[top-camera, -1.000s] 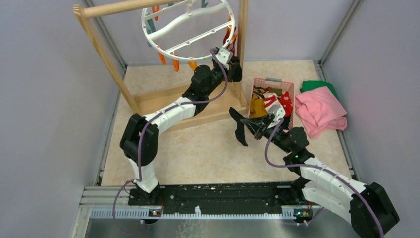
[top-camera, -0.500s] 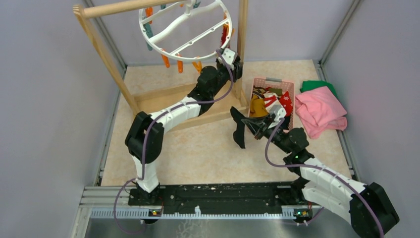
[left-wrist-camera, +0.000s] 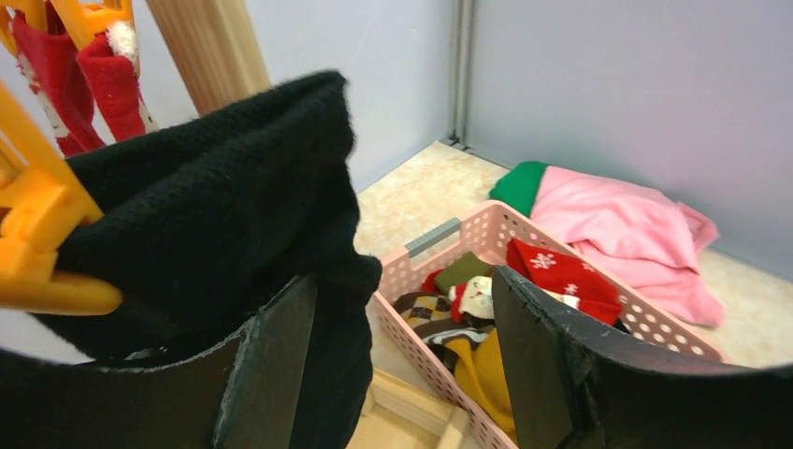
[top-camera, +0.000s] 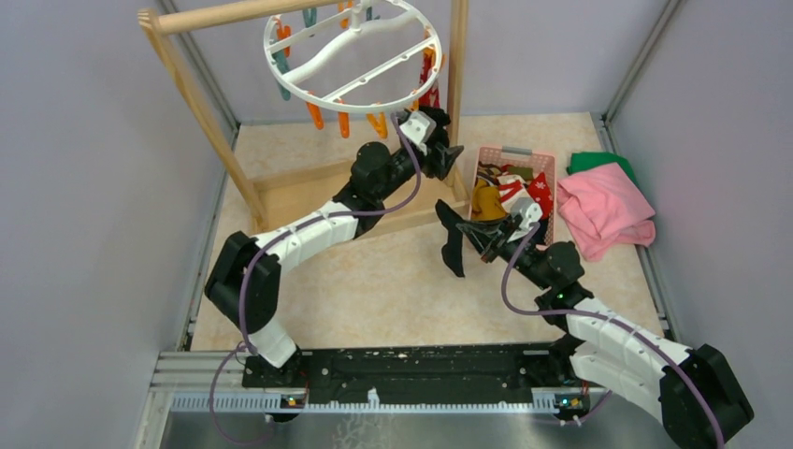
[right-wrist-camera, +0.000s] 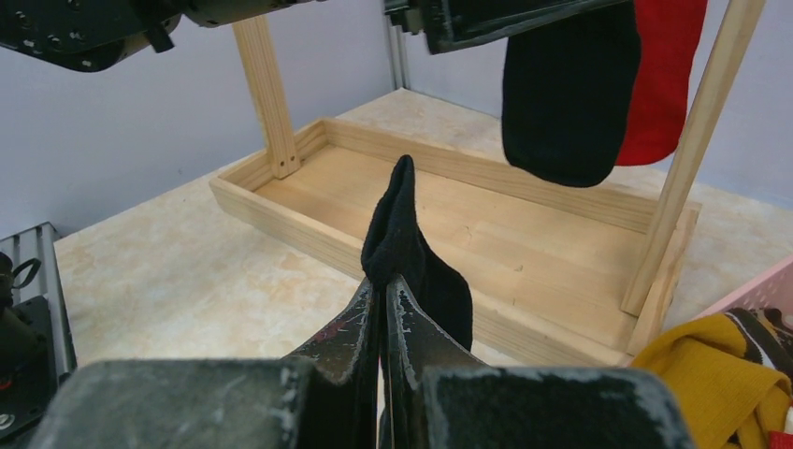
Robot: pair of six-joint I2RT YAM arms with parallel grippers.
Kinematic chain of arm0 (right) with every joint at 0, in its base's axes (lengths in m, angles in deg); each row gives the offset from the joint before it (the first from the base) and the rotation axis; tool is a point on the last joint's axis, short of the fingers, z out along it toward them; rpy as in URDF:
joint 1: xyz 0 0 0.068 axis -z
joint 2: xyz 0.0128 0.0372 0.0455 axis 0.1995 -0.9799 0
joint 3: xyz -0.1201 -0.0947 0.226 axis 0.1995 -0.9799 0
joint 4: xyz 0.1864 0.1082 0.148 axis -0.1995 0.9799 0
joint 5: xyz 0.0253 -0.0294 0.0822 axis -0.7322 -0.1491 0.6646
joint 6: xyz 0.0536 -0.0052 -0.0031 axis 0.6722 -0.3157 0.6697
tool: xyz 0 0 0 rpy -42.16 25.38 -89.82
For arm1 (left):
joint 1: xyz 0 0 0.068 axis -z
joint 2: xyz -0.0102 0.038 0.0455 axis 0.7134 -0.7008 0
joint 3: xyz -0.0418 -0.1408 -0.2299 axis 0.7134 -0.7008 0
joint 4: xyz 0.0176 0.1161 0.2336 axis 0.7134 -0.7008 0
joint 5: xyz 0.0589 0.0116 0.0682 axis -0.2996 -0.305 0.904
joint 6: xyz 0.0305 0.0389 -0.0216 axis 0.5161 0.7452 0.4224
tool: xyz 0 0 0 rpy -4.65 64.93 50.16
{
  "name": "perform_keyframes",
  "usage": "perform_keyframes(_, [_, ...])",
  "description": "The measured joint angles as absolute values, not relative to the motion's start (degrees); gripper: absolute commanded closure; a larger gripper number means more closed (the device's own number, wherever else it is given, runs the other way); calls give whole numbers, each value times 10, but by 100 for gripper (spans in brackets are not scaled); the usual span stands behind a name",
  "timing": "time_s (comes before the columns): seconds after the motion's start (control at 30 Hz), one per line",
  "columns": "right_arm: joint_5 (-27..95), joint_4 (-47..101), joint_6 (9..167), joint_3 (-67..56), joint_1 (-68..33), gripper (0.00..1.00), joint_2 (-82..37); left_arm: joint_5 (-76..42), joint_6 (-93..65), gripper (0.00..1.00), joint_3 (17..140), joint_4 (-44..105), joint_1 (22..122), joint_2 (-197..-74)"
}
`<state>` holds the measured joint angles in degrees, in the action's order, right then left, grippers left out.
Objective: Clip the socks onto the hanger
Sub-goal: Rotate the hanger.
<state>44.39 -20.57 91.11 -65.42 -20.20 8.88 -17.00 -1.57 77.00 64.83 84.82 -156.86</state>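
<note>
The white ring hanger (top-camera: 355,51) hangs from the wooden rack, with orange and teal clips under its rim. In the left wrist view an orange clip (left-wrist-camera: 37,248) holds a black sock (left-wrist-camera: 215,196), and red socks (left-wrist-camera: 84,79) hang behind it. My left gripper (left-wrist-camera: 404,327) is open, the sock's lower end hanging loose beside its left finger. In the top view it (top-camera: 452,152) sits just below the ring's right side. My right gripper (right-wrist-camera: 383,285) is shut on a second black sock (right-wrist-camera: 411,238), held above the floor (top-camera: 454,245).
A pink basket (top-camera: 547,168) with more socks, yellow and red-white among them, stands right of the rack. Pink cloth (top-camera: 603,210) and green cloth (top-camera: 598,161) lie further right. The wooden rack's tray base (top-camera: 299,192) and posts (top-camera: 201,103) surround the hanger.
My left gripper has opened, letting go of the clipped black sock, and dropped back from the ring. The hanger has swung a little. My right arm has not moved.
</note>
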Motion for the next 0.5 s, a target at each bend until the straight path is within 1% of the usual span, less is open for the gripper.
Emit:
perform_keyframes(0.23, [445, -210, 915, -657, -202, 100, 89, -214, -14, 14, 700, 653, 853, -1511])
perform_keyframes(0.37, [446, -210, 915, -657, -202, 100, 89, -238, -5, 7, 663, 653, 855, -1491])
perform_keyframes(0.4, [446, -210, 915, -657, -202, 100, 89, -244, -3, 3, 654, 654, 855, -1487])
perform_keyframes(0.5, [446, -211, 916, -657, -202, 100, 89, -253, 0, 2, 627, 659, 857, -1470])
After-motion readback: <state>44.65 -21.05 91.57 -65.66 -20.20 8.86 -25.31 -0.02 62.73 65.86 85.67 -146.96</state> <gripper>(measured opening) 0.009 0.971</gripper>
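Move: The black sock pinched in the right hand has its middle about 15 cm back from the left hand, barely 1 cm to its right and some 13 cm lower. The hanging black sock is close by the left hand, about 3 cm ahead and 3 cm left at its height; the basket's middle lies roughly 8 cm ahead, 16 cm right and 28 cm below. From the right hand, the held sock's middle is about 3 cm left, 1 cm back and 4 cm lower. Having finished its turn at the hanger, the left hand draws back about 6 cm and sinks about 3 cm, away from the hanger and towards the upper end of the black sock in the right hand, its already parted fingers spreading to nearly full width and its wrist swinging some 10 degrees clockwise. The right hand stays in place with its fingers shut, still pinching that sock out in front so its upper end sticks up past the fingertips. ##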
